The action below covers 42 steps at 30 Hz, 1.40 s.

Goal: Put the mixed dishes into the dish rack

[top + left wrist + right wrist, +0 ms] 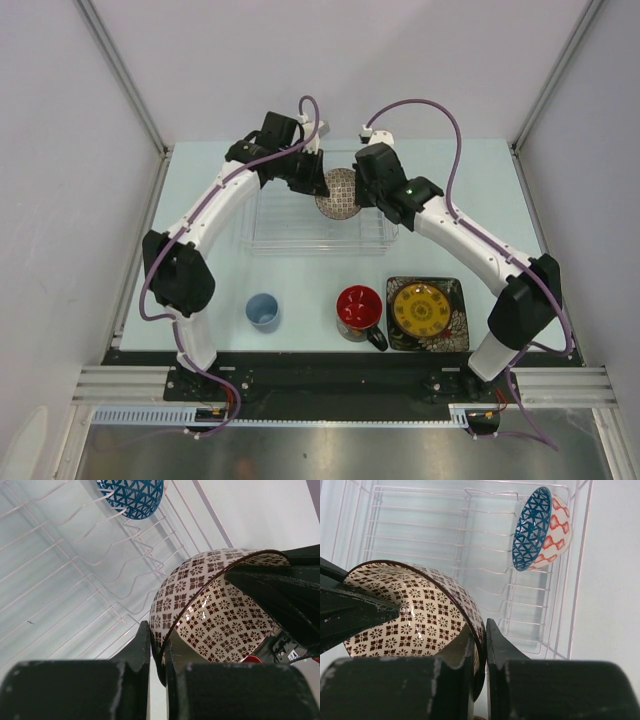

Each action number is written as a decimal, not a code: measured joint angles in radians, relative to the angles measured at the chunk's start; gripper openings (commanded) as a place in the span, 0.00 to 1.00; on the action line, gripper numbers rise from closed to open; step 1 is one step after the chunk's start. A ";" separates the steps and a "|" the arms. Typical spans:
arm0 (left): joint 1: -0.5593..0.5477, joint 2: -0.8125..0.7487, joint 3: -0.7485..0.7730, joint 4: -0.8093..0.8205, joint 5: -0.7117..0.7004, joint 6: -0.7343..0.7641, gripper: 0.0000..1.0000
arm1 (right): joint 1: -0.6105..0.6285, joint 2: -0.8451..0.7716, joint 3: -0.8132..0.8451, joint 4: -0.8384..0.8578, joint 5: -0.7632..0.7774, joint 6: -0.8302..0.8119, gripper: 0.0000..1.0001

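Observation:
The beige patterned bowl (338, 193) hangs tilted over the right part of the clear dish rack (290, 225), held from both sides. My left gripper (157, 640) is shut on one edge of its rim, one finger inside the bowl (215, 610) and one outside. My right gripper (481, 630) is shut on the opposite edge of the bowl (410, 610). A blue patterned bowl (540, 527) stands on edge among the rack's wires (420, 545); the top view hides it under my right arm. In front of the rack sit the light-blue cup (262, 311), the red-inside mug (359, 307) and the yellow plate (421, 310) on the black square plate (455, 335).
Side walls close in the pale table (220, 280) on the left and right. The arm bases and a metal rail (340, 385) run along the near edge. Purple cables loop above both wrists.

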 measured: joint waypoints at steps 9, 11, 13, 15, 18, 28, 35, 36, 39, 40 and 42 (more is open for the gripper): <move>0.004 -0.002 0.001 0.000 0.050 0.028 0.80 | 0.032 0.063 0.120 -0.098 0.084 -0.097 0.00; 0.004 -0.006 0.007 -0.005 0.062 0.042 0.92 | 0.047 0.120 0.219 -0.170 0.133 -0.137 0.00; 0.006 -0.009 0.020 -0.011 0.065 0.052 0.96 | 0.065 0.182 0.318 -0.223 0.199 -0.166 0.00; 0.019 -0.012 0.037 -0.022 0.052 0.063 0.96 | 0.077 0.206 0.367 -0.260 0.259 -0.192 0.00; 0.047 -0.031 0.049 -0.023 0.052 0.072 0.97 | 0.090 0.237 0.412 -0.328 0.360 -0.222 0.00; 0.274 -0.122 0.011 0.005 0.108 0.071 0.96 | 0.105 0.280 0.344 -0.402 0.607 -0.319 0.00; 0.464 -0.130 -0.093 0.030 0.130 0.076 0.95 | 0.107 0.342 0.326 -0.400 0.675 -0.367 0.00; 0.478 -0.135 -0.119 0.035 0.130 0.080 0.95 | 0.107 0.354 0.326 -0.400 0.681 -0.372 0.00; 0.498 -0.154 -0.192 0.049 0.130 0.097 0.94 | 0.107 0.390 0.326 -0.399 0.695 -0.386 0.00; 0.501 -0.157 -0.203 0.051 0.130 0.100 0.94 | 0.107 0.403 0.325 -0.397 0.702 -0.392 0.00; 0.502 -0.165 -0.236 0.063 0.130 0.108 0.93 | 0.106 0.426 0.321 -0.391 0.711 -0.406 0.00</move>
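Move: The brown patterned bowl hangs upright between both hands, its middle about 5 cm left of the right fingers and 5 cm right of the left ones. The rack slot it is bound for lies some 4 cm right of the right hand, 1 cm ahead and 11 cm below; for the left hand, 13 cm right, 1 cm ahead, 10 cm below. From the right hand, the blue bowl is 8 cm ahead, 3 cm right, 10 cm below. Rolling its left side down some 60 degrees, the right hand keeps its pinch on the brown bowl's rim, rises slightly, then goes right and down past its starting height towards the slot before the blue bowl. The left fingers open and let go of the opposite rim; that hand then sweeps about 20 cm left over the rack in a rising and sinking arc. ##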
